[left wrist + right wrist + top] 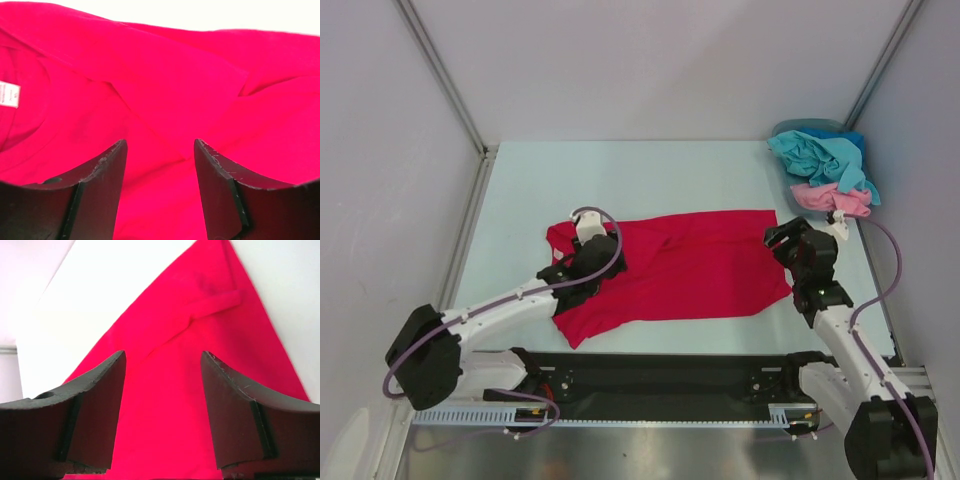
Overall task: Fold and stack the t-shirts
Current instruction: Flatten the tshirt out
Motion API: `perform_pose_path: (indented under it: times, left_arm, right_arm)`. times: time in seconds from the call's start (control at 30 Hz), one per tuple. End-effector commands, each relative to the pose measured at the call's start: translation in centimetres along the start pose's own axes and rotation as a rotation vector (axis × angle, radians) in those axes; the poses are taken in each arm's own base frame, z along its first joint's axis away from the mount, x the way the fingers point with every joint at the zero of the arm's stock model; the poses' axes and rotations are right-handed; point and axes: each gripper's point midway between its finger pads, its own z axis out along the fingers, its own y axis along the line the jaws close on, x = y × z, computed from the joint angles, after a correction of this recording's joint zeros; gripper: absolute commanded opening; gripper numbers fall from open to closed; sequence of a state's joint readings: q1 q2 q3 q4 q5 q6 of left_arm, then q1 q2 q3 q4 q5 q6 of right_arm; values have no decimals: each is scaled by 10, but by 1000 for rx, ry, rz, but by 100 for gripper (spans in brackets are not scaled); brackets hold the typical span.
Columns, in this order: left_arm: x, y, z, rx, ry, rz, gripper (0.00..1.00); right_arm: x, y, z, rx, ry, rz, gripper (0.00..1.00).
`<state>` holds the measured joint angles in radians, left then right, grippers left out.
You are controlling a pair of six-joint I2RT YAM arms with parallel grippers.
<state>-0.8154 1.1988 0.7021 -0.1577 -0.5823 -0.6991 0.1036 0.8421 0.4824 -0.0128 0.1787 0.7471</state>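
Note:
A crimson red t-shirt lies spread across the middle of the table, with a loose fold over its left part. My left gripper hovers over that left part, open, with only red cloth showing below the gap. A small white neck label shows at the left edge of the left wrist view. My right gripper stands open at the shirt's right edge, looking along the cloth with nothing between its fingers. A teal-blue t-shirt and a light pink one lie crumpled at the back right.
A blue-grey basket holds the teal and pink shirts in the back right corner. Grey walls close in the table on the left, back and right. A black rail runs along the near edge between the arm bases.

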Motion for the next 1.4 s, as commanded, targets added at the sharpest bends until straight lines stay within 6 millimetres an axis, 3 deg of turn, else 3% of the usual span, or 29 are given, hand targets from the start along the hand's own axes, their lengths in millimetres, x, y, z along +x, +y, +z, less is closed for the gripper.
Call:
perform_pose_path:
  times: [0.0, 0.2, 0.27, 0.47, 0.77, 0.93, 1.37]
  left_arm:
    - [-8, -21, 13, 97, -24, 5, 62]
    - [11, -20, 33, 85, 16, 21, 62]
    - [18, -19, 38, 84, 38, 20, 62]
    - [39, -2, 47, 44, 101, 15, 62]
    - [60, 3, 50, 74, 155, -51, 62]
    - [69, -1, 50, 105, 176, -79, 62]
    - [74, 4, 39, 140, 169, -120, 61]
  right_arm:
    - [-8, 5, 16, -53, -16, 11, 66]
    - [10, -21, 41, 12, 18, 64, 66]
    - [35, -39, 54, 62, 88, 96, 65]
    - [63, -49, 72, 71, 168, 130, 65]
    - [55, -59, 84, 86, 135, 154, 65]
    - [63, -58, 86, 63, 152, 170, 65]
    - [60, -53, 93, 27, 122, 191, 63]
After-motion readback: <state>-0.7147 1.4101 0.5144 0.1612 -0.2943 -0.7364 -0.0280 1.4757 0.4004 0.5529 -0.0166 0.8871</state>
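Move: The tip of the red t-shirt's folded-over flap lies about 2 cm ahead of my left hand, 4 cm to its right and 12 cm below; from that hand the flap's far corner is some 11 cm ahead and 13 cm right, the collar label 8 cm ahead and 15 cm left. The small fold near the shirt's far right corner is about 5 cm ahead of my right hand, 1 cm right, 14 cm down; that corner is about 11 cm ahead and 1 cm right. I lower both hands with fingers held part open over the red t-shirt. My right hand drops about 12 cm fast towards the small fold, then eases forward low over the cloth, rolling its left side up some 10 degrees; my left sinks more slowly, nearly 10 cm, beside the flap's tip, swinging slightly forward and back while its fingers tip further down. Whether either hand touches the cloth can't be seen clearly. ##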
